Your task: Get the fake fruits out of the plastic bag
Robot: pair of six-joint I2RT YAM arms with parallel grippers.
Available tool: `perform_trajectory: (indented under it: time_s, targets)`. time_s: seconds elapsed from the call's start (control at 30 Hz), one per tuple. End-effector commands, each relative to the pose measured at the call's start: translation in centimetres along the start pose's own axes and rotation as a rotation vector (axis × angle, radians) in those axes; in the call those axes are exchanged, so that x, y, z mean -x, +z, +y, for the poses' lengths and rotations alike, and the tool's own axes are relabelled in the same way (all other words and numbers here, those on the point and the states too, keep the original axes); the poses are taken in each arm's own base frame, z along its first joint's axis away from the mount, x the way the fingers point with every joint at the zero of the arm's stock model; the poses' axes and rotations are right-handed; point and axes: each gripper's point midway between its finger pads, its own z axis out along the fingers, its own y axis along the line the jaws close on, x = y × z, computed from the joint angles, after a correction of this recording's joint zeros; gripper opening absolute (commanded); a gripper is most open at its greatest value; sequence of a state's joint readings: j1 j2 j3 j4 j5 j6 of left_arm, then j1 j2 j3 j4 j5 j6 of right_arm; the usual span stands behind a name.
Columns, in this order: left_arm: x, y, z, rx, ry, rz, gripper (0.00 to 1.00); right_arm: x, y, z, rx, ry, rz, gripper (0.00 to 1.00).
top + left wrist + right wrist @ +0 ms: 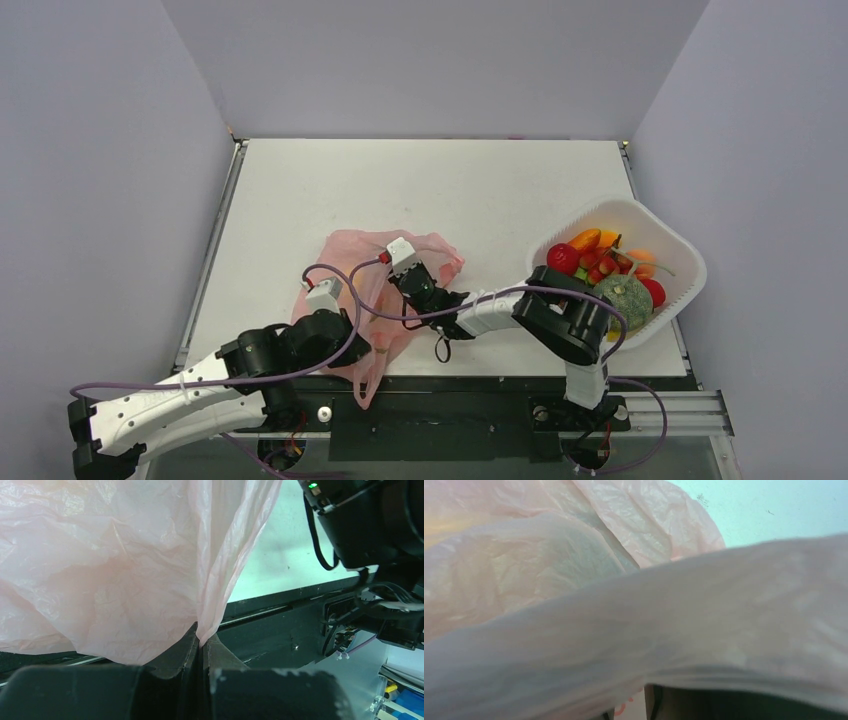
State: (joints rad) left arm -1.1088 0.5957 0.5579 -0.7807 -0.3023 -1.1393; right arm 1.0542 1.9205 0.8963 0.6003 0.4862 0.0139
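Observation:
The pink plastic bag (372, 262) lies crumpled near the table's front edge, one loop handle hanging over it. My left gripper (202, 637) is shut on a fold of the plastic bag (100, 570), pinching it between both fingers. My right gripper (405, 268) reaches into the bag from the right. In the right wrist view the plastic bag (634, 630) drapes over the fingers, whose narrow gap holds pink film. A yellowish tint shows through the film at the upper left; its shape cannot be told. Fake fruits (600, 265) in red, orange and green sit in the basket.
A white rounded-square basket (675, 250) stands at the right side of the table, tilted toward the right arm. The right arm's wrist and cables (370, 580) lie close to the right of my left gripper. Grey walls enclose the table.

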Motion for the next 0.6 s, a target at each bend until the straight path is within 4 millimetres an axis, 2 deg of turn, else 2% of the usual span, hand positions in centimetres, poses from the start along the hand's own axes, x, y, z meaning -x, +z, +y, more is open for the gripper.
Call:
perform_trajectory:
  time_s: [0.0,0.03,0.07,0.13,0.17,0.2,0.23,0.27,0.3,0.33,0.37,0.47,0.57]
  targets:
    - [2.1,-1.5,-3.3,-0.106,-0.007,-0.049,0.00,3.8,-1.9,0.6,0.073,0.207,-0.073,0.22]
    - [2.4,-1.8,-3.7,-0.118,0.003,-0.051,0.00,3.9,-2.0,0.7,0.085,0.255,-0.071,0.26]
    - [2.8,-2.2,-4.3,-0.133,0.006,-0.059,0.06,4.0,-2.2,1.2,0.118,0.277,-0.068,0.33]
    - [3.4,-2.9,-5.0,-0.146,0.028,-0.068,0.22,4.4,-2.3,1.9,0.170,0.338,-0.063,0.40]
    - [3.5,-3.1,-5.1,-0.142,0.053,-0.065,0.26,4.5,-2.1,2.0,0.180,0.366,-0.057,0.44]
    - [4.2,-4.0,-5.9,-0.161,0.060,-0.076,0.34,4.7,-2.0,2.4,0.203,0.372,-0.047,0.46]
    - [4.2,-4.2,-5.8,-0.146,0.096,-0.067,0.39,4.9,-1.8,2.5,0.211,0.393,-0.042,0.48]
    - [5.1,-5.2,-6.7,-0.167,0.104,-0.080,0.52,5.0,-1.7,2.9,0.237,0.397,-0.029,0.49]
    - [5.1,-5.4,-6.1,-0.125,0.141,-0.067,0.62,5.0,-1.5,3.0,0.247,0.412,-0.023,0.50]
    - [5.9,-6.6,-6.2,-0.108,0.155,-0.076,0.65,5.1,-1.5,3.5,0.273,0.419,-0.018,0.50]
    - [6.2,-6.9,-6.1,-0.091,0.182,-0.076,0.70,5.2,-1.5,3.9,0.294,0.431,-0.015,0.50]
    - [8.3,-9.9,-7.0,-0.106,0.216,-0.122,0.74,5.3,-1.5,4.9,0.339,0.459,-0.011,0.51]
    - [10.1,-11.9,-7.1,-0.108,0.205,-0.187,0.79,5.5,-1.7,5.8,0.382,0.520,-0.011,0.53]
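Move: The bag's front rim, leading to its handle, is still pinched in the left fingers. The handle hangs about 5 cm back and 6 cm below, while the bag's middle is 11 cm ahead, 2 cm right and 8 cm down. From the right hand, the yellow fruit inside the bag is some 3 cm ahead, 10 cm left and 2 cm down; the bag's middle is about 9 cm back, 3 cm left and 3 cm down. The bag's rim is let go by the left fingers, which open wide as that hand climbs some 14 cm nearly straight up, its fingers tipping slightly back under. By the bag's mouth, the half-shut right gripper opens to about half, backs 3 cm, shifts left and rises as much, and rolls its left side up some 20 degrees while tipping down, the film still across it. ##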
